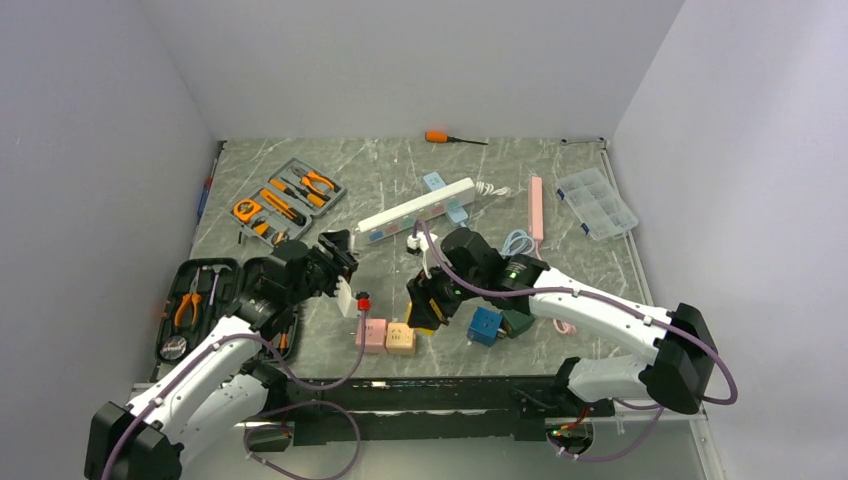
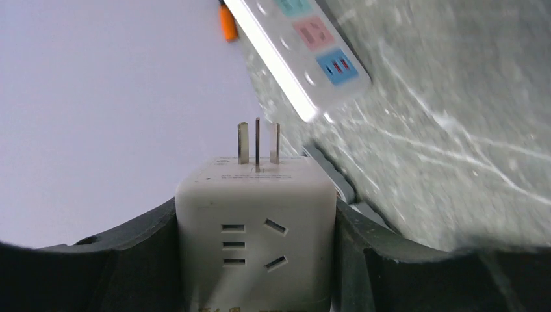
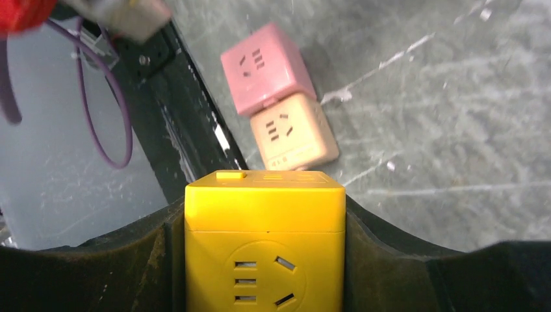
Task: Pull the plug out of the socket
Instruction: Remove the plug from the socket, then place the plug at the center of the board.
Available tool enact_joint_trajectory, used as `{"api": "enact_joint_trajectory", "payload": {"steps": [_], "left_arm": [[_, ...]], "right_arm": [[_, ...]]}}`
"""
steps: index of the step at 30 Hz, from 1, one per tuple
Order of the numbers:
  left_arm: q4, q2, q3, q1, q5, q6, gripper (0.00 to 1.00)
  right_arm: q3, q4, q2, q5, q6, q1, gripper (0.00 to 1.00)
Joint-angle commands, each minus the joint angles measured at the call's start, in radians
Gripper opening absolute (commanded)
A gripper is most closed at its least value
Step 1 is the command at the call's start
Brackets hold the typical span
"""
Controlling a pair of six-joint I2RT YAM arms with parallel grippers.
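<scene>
The plug (image 2: 256, 234) is a white cube with three bare metal prongs on its far face, pointing away from the camera. My left gripper (image 2: 255, 214) is shut on its two sides. In the top view the plug (image 1: 347, 298) hangs over the table's near left part. The socket (image 3: 263, 240), a yellow cube, sits between the pads of my right gripper (image 3: 263, 208), which is shut on it. From above, the socket (image 1: 422, 315) is a short gap to the right of the plug. The two do not touch.
A pink cube (image 1: 371, 334) and a beige cube (image 1: 400, 337) lie side by side below the gap. A blue cube (image 1: 486, 326) lies right of the socket. A white power strip (image 1: 415, 210), a grey tool tray (image 1: 290, 200) and a clear box (image 1: 597, 203) lie farther back.
</scene>
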Motion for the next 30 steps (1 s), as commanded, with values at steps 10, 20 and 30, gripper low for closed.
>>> {"api": "enact_joint_trajectory", "payload": {"steps": [10,20,30], "left_arm": [[-0.040,0.017,0.036,0.074,0.013,0.026,0.00],[-0.218,0.080,0.129,-0.032,-0.011,-0.005,0.00],[-0.235,0.289,0.263,-0.200,-0.085,-0.134,0.00]], "right_arm": [[0.027,0.009,0.130,0.428,0.132,-0.099,0.00],[0.128,0.006,0.479,0.860,0.332,-0.214,0.00],[0.020,0.118,0.469,0.899,0.419,-0.281,0.61]]}}
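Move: The right hand grips the yellow plug; the bare table it goes to lies some 18 cm ahead, 12 to its right and 15 below, with the blue cable coil 6 cm farther right and the red plug about 13 cm right of that spot. Nearer, the blue plug sits 5 cm ahead and 14 right of the hand. The left hand holds the white plug, open table some 16 cm below, 7 right and slightly back; the pink plug is 13 back, 3 right. The right hand carries the yellow plug forward about 18 cm, also well down and to the right, passing beyond the blue plug to the bare table beside the blue cable coil, while swinging clockwise some 60 degrees so that its fingers go from pointing left to pointing forward and steeply down; it keeps its grip and levels out low at the end. The left hand, still gripping the white plug, first drifts a little left, then comes back right about 6 cm and sinks, its fingers tipping further down. ##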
